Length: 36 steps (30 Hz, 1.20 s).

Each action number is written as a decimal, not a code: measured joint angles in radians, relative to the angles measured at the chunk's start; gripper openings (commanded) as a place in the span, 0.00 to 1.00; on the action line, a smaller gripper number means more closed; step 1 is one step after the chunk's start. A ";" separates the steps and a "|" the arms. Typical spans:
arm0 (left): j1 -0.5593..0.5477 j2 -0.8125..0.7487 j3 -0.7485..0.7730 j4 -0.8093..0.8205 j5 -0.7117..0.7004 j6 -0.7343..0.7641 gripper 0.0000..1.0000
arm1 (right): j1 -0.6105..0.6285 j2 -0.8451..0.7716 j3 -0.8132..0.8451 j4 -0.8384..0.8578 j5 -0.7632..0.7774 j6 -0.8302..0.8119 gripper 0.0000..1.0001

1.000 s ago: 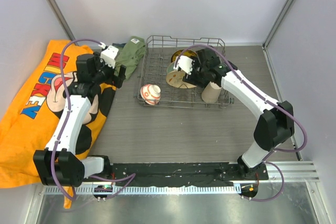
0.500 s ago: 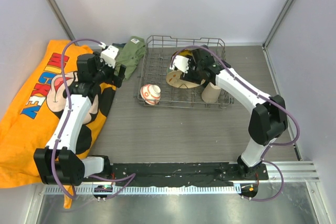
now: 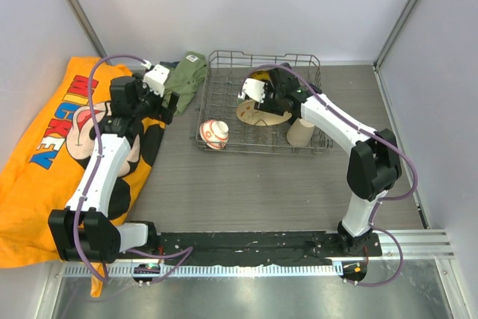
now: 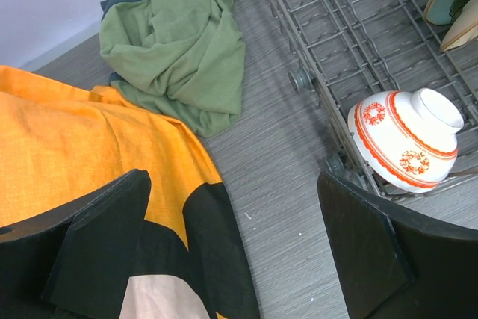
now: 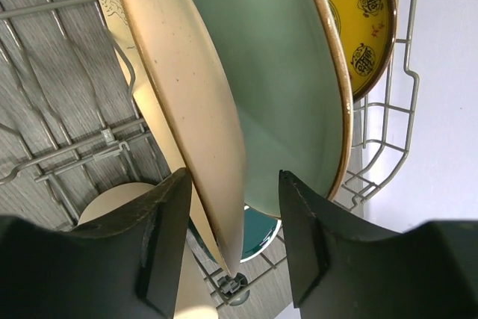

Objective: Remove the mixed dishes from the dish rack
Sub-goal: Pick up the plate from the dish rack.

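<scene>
The dish rack (image 3: 224,106) stands at the back of the table. My right gripper (image 5: 235,207) is open and straddles the rim of the upright cream plate (image 5: 187,110); a gap shows on the right finger's side. Behind it stand the pale green plate (image 5: 284,87) and the small yellow plate (image 5: 366,13). The teal mug (image 5: 261,229) and beige cup (image 5: 112,203) lie below. The red-orange bowl (image 4: 403,143) rests upside down at the rack's near left corner. My left gripper (image 4: 231,244) hangs wide open over the table left of the rack, holding nothing.
An orange printed cloth (image 3: 52,147) covers the table's left side under my left arm. A crumpled green cloth (image 4: 187,42) lies against the rack's left edge. Walls close the back and both sides.
My right gripper has moved back and left onto the plates, and its jaws have narrowed around the cream plate's rim. The left arm has not moved.
</scene>
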 measured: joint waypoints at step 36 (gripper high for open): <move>0.000 -0.006 -0.031 0.018 -0.025 0.005 1.00 | 0.011 0.023 0.013 -0.015 0.025 -0.004 0.02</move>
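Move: The cream plate stands in the rack with its right-hand rim already between the right hand's open fingers; its middle lies about 5 cm left, 1 cm back and 4 cm below. The green plate stands some 5 cm beyond the cream plate's middle. The pale tumbler is about 6 cm back and 6 cm right, and the teal cup 1 cm ahead and 5 cm right. From the left hand, the cream plate is roughly 28 cm right and 1 cm ahead. Down by barely 1 cm, the right hand settles and then stays almost in place while its half-open fingers close on the cream plate's rim near its right end, one finger on the near face, the other in the gap before the green plate. They stop on the rim about a quarter open and keep their squeeze, with no real turn of the wrist. ##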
